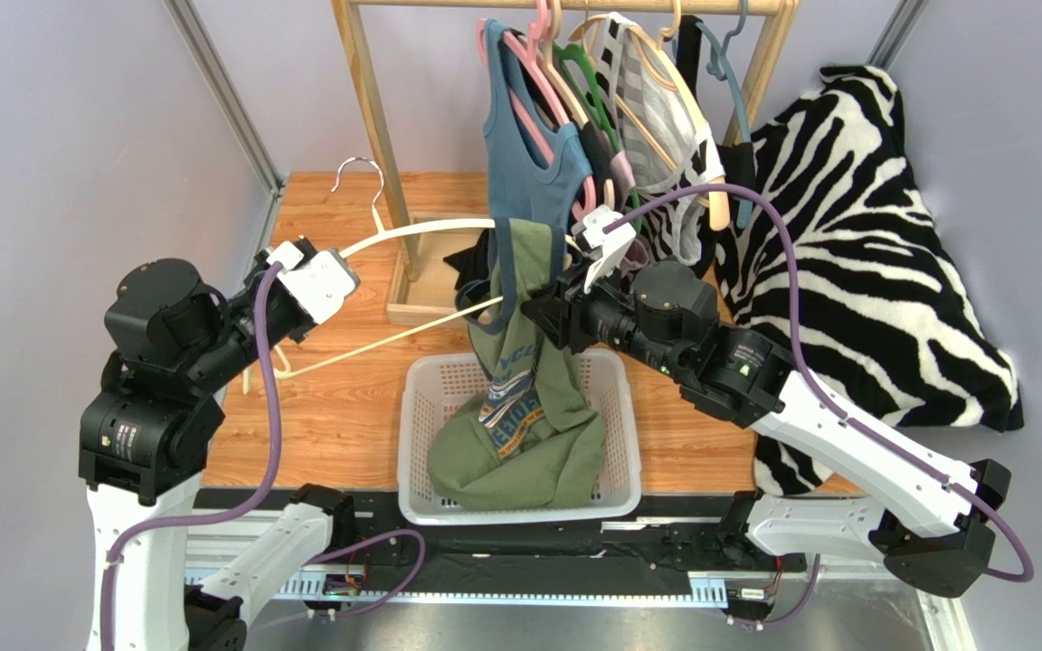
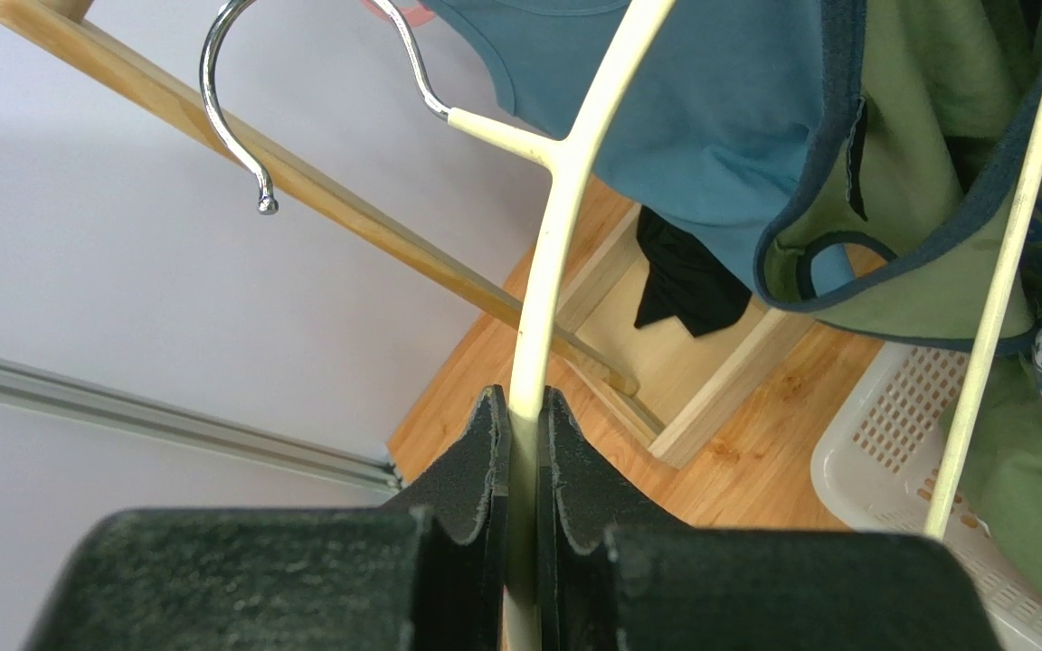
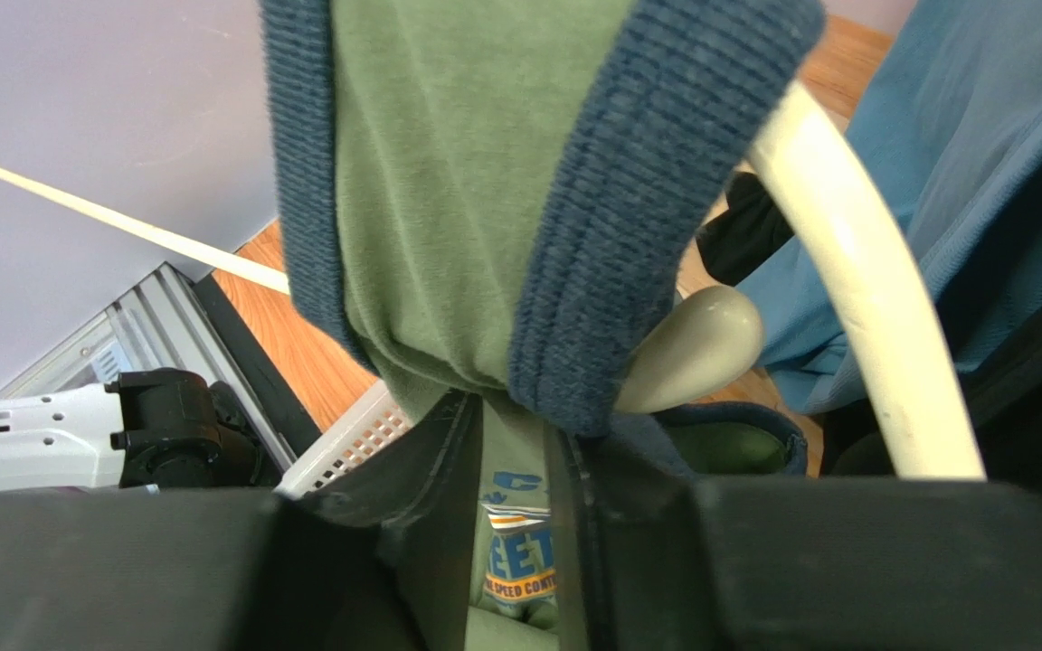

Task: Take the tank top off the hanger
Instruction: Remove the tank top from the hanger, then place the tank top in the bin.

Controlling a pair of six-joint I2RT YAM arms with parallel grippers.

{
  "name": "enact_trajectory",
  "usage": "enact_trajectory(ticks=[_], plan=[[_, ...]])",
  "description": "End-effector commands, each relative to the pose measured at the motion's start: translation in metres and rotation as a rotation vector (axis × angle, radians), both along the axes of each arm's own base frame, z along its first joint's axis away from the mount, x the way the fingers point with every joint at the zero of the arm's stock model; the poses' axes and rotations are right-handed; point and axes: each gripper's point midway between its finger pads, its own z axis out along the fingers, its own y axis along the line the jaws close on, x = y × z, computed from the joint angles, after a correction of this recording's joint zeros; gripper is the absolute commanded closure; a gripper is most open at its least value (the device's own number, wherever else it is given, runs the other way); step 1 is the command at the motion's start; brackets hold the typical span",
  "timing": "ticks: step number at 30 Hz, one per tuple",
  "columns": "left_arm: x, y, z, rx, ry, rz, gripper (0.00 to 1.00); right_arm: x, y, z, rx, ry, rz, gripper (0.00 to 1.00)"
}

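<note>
A cream hanger (image 1: 411, 233) with a metal hook is held sideways above the table. My left gripper (image 1: 346, 271) is shut on its upper arm (image 2: 561, 204), with the jaws (image 2: 514, 407) pressed on both sides of the rod. A green tank top (image 1: 520, 393) with navy trim hangs from the hanger's far end, and its lower part is bunched in a white basket (image 1: 411, 407). My right gripper (image 1: 550, 301) is at that end. In the right wrist view the jaws (image 3: 513, 421) pinch the gathered strap (image 3: 459, 176) just below the hanger's rounded tip (image 3: 696, 346).
A wooden clothes rack (image 1: 377, 122) stands behind the basket. Several garments hang on it, a blue tank top (image 1: 527, 149) nearest the hanger. A zebra-patterned cloth (image 1: 866, 271) lies at the right. The rack's wooden base (image 2: 703, 366) sits under the hanger.
</note>
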Motion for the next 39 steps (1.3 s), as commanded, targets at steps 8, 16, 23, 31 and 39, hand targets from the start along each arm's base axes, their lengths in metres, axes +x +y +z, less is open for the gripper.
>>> enact_trajectory(ticks=[8, 16, 23, 31, 39], plan=[[0.012, 0.005, 0.03, -0.006, -0.131, 0.036, 1.0, -0.017, -0.04, 0.04, 0.086, -0.069, -0.047, 1.0], [0.017, 0.005, 0.01, 0.056, -0.108, 0.03, 1.0, -0.023, -0.11, 0.099, 0.159, -0.202, -0.218, 1.0], [0.0, 0.0, -0.002, 0.134, -0.106, -0.056, 1.0, -0.02, -0.131, 0.094, 0.134, -0.211, -0.293, 1.0], [0.022, 0.022, 0.063, -0.025, -0.26, 0.14, 1.0, -0.03, -0.082, 0.054, 0.047, -0.108, -0.098, 1.0], [0.047, 0.034, 0.094, -0.161, -0.311, 0.261, 1.0, -0.071, 0.004, -0.018, -0.102, 0.067, 0.28, 1.0]])
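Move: The tank top's shoulder cloth, draped over the hanger's right end, is already between the right hand's half-open fingers, about 1 cm ahead and 1 cm left. That hanger end is some 5 cm ahead, 1 cm right and 3 cm higher. The basket sits about 30 cm below, roughly 1 cm ahead and 3 cm left; the blue tank top hangs 18 cm ahead, 1 cm left, slightly lower. From the left hand, still gripping the hanger, the shoulder cloth is about 22 cm right, 2 cm ahead, 6 cm lower. The tank top's shoulder cloth gets pinched as the right fingers shut, then is drawn right about 12 cm and up 9 cm, slightly back, off the hanger's end; still pinching it, the hand swings back left and down over the basket. The left hand keeps its grip on the hanger, dips slightly, then lifts it up, forward and a little left, away from the cloth, tilting up some 10 degrees and turning as much counter-clockwise. ##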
